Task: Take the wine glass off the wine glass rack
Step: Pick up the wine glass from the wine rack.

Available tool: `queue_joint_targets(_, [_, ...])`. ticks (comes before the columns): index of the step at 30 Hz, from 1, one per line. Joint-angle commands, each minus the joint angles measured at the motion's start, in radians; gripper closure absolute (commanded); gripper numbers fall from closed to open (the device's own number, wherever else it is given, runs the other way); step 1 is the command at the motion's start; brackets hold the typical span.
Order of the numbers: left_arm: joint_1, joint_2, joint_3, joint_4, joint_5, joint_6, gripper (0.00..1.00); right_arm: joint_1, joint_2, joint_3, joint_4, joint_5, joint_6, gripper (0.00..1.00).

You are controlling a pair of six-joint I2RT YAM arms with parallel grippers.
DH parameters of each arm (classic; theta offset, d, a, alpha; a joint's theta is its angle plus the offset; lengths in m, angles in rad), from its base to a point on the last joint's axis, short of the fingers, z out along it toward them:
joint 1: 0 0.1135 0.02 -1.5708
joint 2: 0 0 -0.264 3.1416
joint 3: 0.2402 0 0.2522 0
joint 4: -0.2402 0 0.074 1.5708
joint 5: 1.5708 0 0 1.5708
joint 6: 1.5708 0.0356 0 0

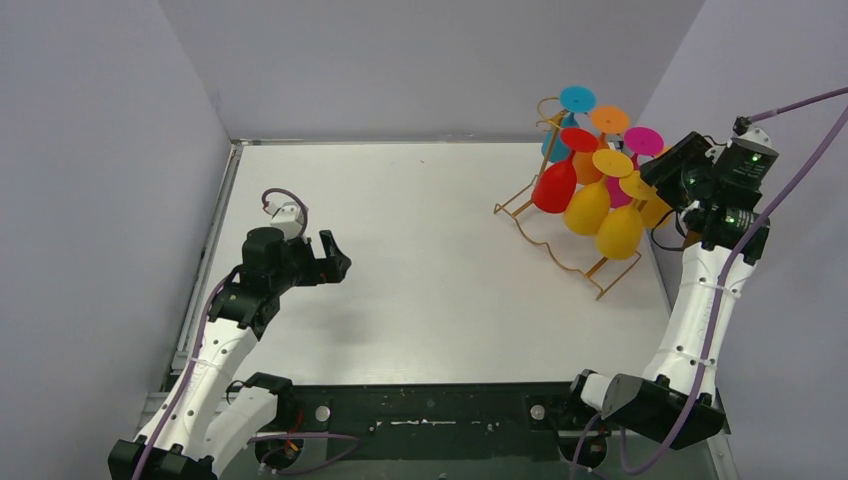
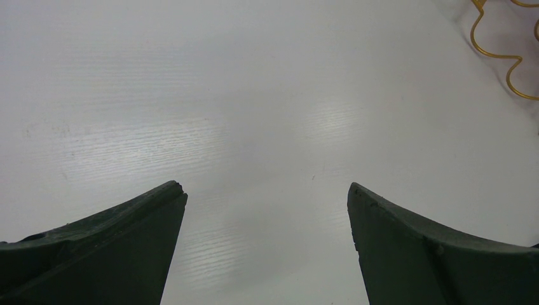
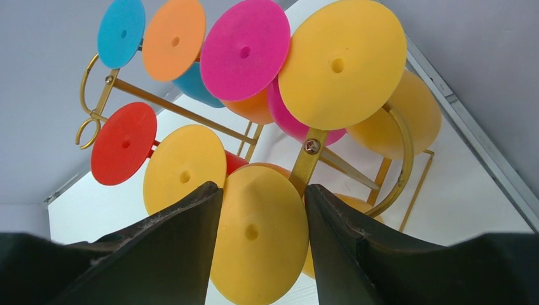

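Note:
The gold wire wine glass rack (image 1: 556, 254) stands at the table's back right, with coloured wine glasses hanging upside down from it. In the right wrist view its gold arm (image 3: 309, 160) runs between the round feet of the glasses. My right gripper (image 3: 264, 187) is at the rack's right side (image 1: 668, 180). Its fingers press both edges of the foot of a yellow wine glass (image 3: 260, 241); that glass's bowl shows below the foot. My left gripper (image 2: 266, 187) hovers open over bare table at the left (image 1: 335, 265), holding nothing.
Red (image 3: 123, 143), blue (image 3: 121, 32), orange (image 3: 173, 38), pink (image 3: 245, 49) and other yellow (image 3: 342, 63) glass feet crowd round the held one. Grey walls close in at the back and right. A wavy rack wire (image 2: 502, 60) shows at the left wrist view's top right.

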Motion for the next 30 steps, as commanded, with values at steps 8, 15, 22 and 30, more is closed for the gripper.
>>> queue_joint_targets(8, [0.000,-0.004,0.006,0.055,0.005,0.015,0.03,-0.004,-0.032,-0.037,0.070,0.008,0.059,0.59])
queue_joint_targets(15, [0.000,0.009,0.005,0.056,0.004,0.014,0.03,-0.006,-0.056,-0.037,0.061,0.040,0.077,0.69])
queue_joint_targets(22, [0.001,0.015,0.006,0.056,0.003,0.013,0.03,-0.007,-0.083,-0.026,0.044,0.088,0.084,0.78])
queue_joint_targets(30, [0.001,0.016,0.003,0.054,0.004,0.010,0.03,-0.011,-0.135,-0.075,0.082,0.079,0.145,0.91])
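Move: The foot (base disc) of the nearest lower yellow wine glass already stands between the right fingers, its middle some 2 cm below the hand point and 1 cm left. The left-hand yellow foot beside it is about 4 cm ahead, 6 cm left and 1 cm lower than the hand; the upper yellow foot 3 cm ahead, 4 cm right, 5 cm up; the magenta foot 6 cm ahead, 1 cm left, 6 cm up. From the left gripper, the nearest foot lies roughly 44 cm right, 7 cm ahead, 16 cm up. Close the right gripper from about half open to nearly shut, so the pads come in on the two faces of the nearest yellow foot. Keep the hand almost in place at first, then ease it back towards the base about 2 cm and up roughly 1 cm, turning some 5 degrees clockwise. ##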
